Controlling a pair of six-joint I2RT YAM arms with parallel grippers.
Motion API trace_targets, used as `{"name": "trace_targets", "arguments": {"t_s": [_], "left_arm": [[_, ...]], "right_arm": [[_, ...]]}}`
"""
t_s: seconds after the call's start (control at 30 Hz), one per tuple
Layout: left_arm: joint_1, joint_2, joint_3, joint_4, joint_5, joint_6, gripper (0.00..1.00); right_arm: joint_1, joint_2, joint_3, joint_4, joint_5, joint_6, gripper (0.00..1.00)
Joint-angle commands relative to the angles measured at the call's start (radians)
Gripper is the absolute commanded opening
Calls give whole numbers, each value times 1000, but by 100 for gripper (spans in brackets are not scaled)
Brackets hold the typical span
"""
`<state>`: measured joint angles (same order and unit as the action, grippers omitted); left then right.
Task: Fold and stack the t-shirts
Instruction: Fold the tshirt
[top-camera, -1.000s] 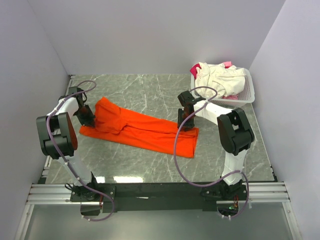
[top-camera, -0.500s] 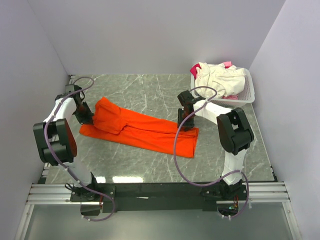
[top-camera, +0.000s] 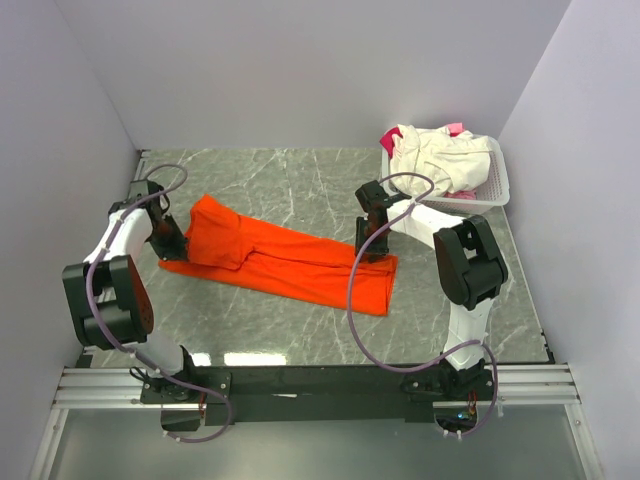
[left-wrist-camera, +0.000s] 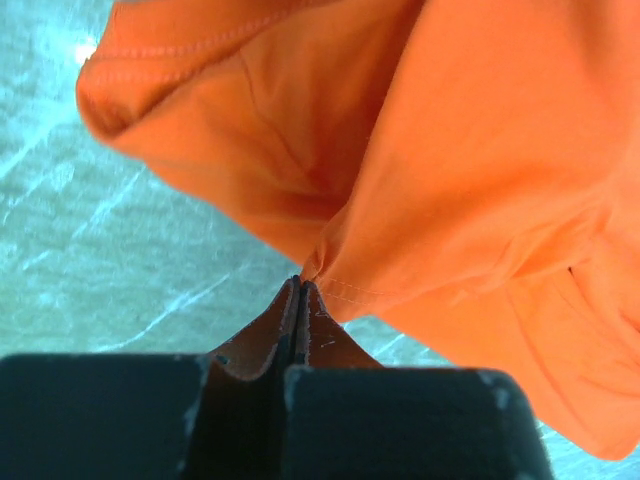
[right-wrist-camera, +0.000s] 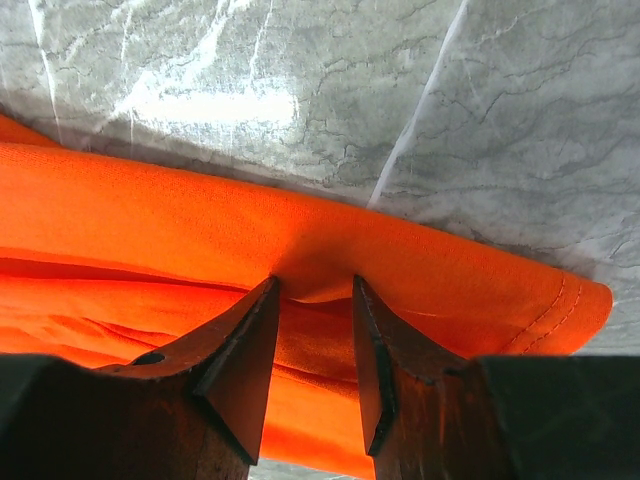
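Observation:
The orange t-shirt (top-camera: 290, 260) lies folded into a long band across the marble table, with a bunched flap at its left end. My left gripper (top-camera: 171, 244) sits at that left end, shut on a hemmed edge of the orange t-shirt (left-wrist-camera: 470, 150); its jaws (left-wrist-camera: 300, 284) meet on the cloth. My right gripper (top-camera: 366, 252) stands at the band's right end. Its jaws (right-wrist-camera: 315, 283) are apart, tips pressed down on the orange t-shirt (right-wrist-camera: 150, 220), a low ridge of cloth between them. A cream-white t-shirt (top-camera: 435, 155) and a pink one (top-camera: 455, 128) lie heaped in the basket.
A white slatted basket (top-camera: 497, 182) stands at the back right corner of the table. Grey walls close in the left, back and right sides. The arms' cables loop over the table near each gripper.
My left arm's elbow has swung down and outward, and the gripper has drawn the shirt's left end slightly toward the near left. The right arm has not moved.

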<state>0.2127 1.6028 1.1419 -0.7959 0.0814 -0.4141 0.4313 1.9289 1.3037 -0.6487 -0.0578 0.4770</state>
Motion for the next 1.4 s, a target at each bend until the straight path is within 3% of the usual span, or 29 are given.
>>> {"name": "trace_targets", "arguments": {"t_s": [0.0,0.6,0.7,0.73,0.83,1.07,1.37], "left_arm": [[-4,-70,-28,-6,-9,-26,0],[-4,-135,-146,0,-29,-69,1],[-3,-138,-143,0,-26,-71,18],[-4,-139,-133,0,-28,-72,35],[-4,-133,-78,-14,-26,-71,54],[-3,-3,169,-2,11,-65,62],[-3,323,465,124,101,-87,63]], "right_arm": [[-6,55,-21,4,-2,-15,42],[-6,44,-57,12,-8,-23,42],[-6,36,-55,9,-4,-26,42],[-6,30,-54,3,-1,-28,42],[-6,1,-54,-6,13,-23,42],[-14,-105,-95,-23,56,-6,44],[-43,-165,-202,-16,110,6,44]]}}
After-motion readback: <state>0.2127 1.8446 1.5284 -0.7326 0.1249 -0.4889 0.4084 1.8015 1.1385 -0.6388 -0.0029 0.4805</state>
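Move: Just under the left hand's shut fingers hangs the pinched flap of the t-shirt. The near-left edge where it will be laid is about 4 cm back, 1 cm right and 6 cm below. The shirt's left point lies 7 cm left and 1 cm back, its far-left corner 14 cm ahead and 2 cm right. From the right hand, resting half-open on the shirt, the far-right corner is level and some 7 cm right, the near-right corner 12 cm back and 4 cm right. Drawing the pinched flap about 4 cm back and slightly down towards the shirt's near edge, the left hand opens wide, lets go, then swings some 16 cm forward and about 5 cm up to the far-left corner, its fingertips tilting forward. The right hand first holds still on the cloth, then slides about 4.5 cm back and to the right, fingers half-open, dragging the right end along. ##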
